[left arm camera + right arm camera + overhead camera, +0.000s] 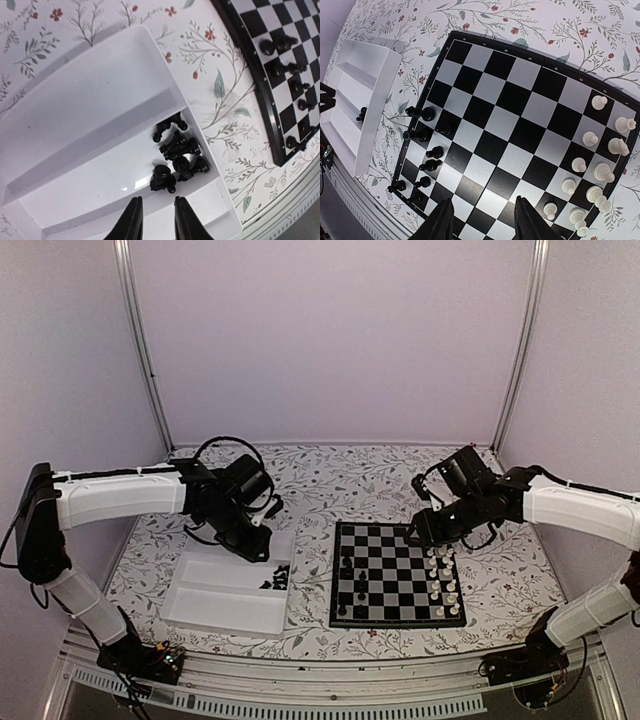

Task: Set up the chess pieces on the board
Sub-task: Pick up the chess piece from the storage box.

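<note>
The chequered board (pixel 395 540) lies right of centre. Several black chess pieces (pixel 350 572) stand along its left side, and the right wrist view shows them (pixel 422 134) in two ragged columns. A heap of loose black pieces (pixel 176 156) lies at the right end of the white tray's middle compartment. My left gripper (pixel 157 202) hovers just short of that heap, jaws a little apart with nothing between them. My right gripper (pixel 482 201) hangs open and empty over the board's (pixel 495 115) far edge (pixel 415 533).
The white tray (pixel 215 605) with its stepped compartments (pixel 75 115) sits left of the board on the flowered tablecloth. White pieces (pixel 600 172) fill the board's right side (pixel 445 585). The table's near edge and a metal rail run just beyond the tray.
</note>
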Controlling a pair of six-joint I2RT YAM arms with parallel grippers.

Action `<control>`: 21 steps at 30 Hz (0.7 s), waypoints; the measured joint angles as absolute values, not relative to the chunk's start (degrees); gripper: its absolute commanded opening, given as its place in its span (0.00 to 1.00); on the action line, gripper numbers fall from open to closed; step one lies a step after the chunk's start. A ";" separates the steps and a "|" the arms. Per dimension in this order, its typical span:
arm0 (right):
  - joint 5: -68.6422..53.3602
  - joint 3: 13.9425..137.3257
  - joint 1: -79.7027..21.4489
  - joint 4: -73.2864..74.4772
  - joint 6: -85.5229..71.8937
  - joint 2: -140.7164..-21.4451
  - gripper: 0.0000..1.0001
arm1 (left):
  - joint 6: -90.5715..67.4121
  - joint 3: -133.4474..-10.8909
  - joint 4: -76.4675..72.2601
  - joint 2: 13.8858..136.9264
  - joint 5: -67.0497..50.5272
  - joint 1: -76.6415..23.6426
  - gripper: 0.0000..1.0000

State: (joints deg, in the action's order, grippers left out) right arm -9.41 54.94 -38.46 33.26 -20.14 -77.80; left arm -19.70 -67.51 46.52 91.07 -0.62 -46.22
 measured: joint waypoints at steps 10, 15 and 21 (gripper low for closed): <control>-10.28 56.90 -38.46 32.95 -20.10 -80.34 0.44 | -19.79 -62.13 41.01 92.60 -9.56 -46.22 0.26; -10.31 56.90 -38.46 32.97 -20.10 -80.34 0.44 | -19.97 -62.19 39.22 94.45 -12.19 -46.22 0.27; -10.28 56.90 -38.46 32.95 -20.12 -80.34 0.44 | -19.94 -63.05 39.55 98.74 -12.45 -46.22 0.25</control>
State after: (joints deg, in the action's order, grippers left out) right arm -10.28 56.90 -38.46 32.95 -20.12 -80.34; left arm -19.94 -63.05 39.55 98.74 -12.45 -46.22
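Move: About 9 cm below the left hand, roughly 2 cm back and 2 cm to its right, lies the black piece cluster in the storage box. The box's right wall is some 6 cm to the hand's right and 1 cm back; the black pieces already set on the board are about 19 cm to its right and 1 cm back. From the right hand the cluster lies some 30 cm left, 3 cm back and 12 cm down. Sinking about 6 cm in all towards the black piece cluster, the left hand first drops and draws back together, then slides some 2 cm right towards the box's right wall while barely descending, and finally heads down again. The wrist tips the fingertips back by roughly 10 degrees; the fingers keep their narrow opening, close above the pieces, with no touch visible. ##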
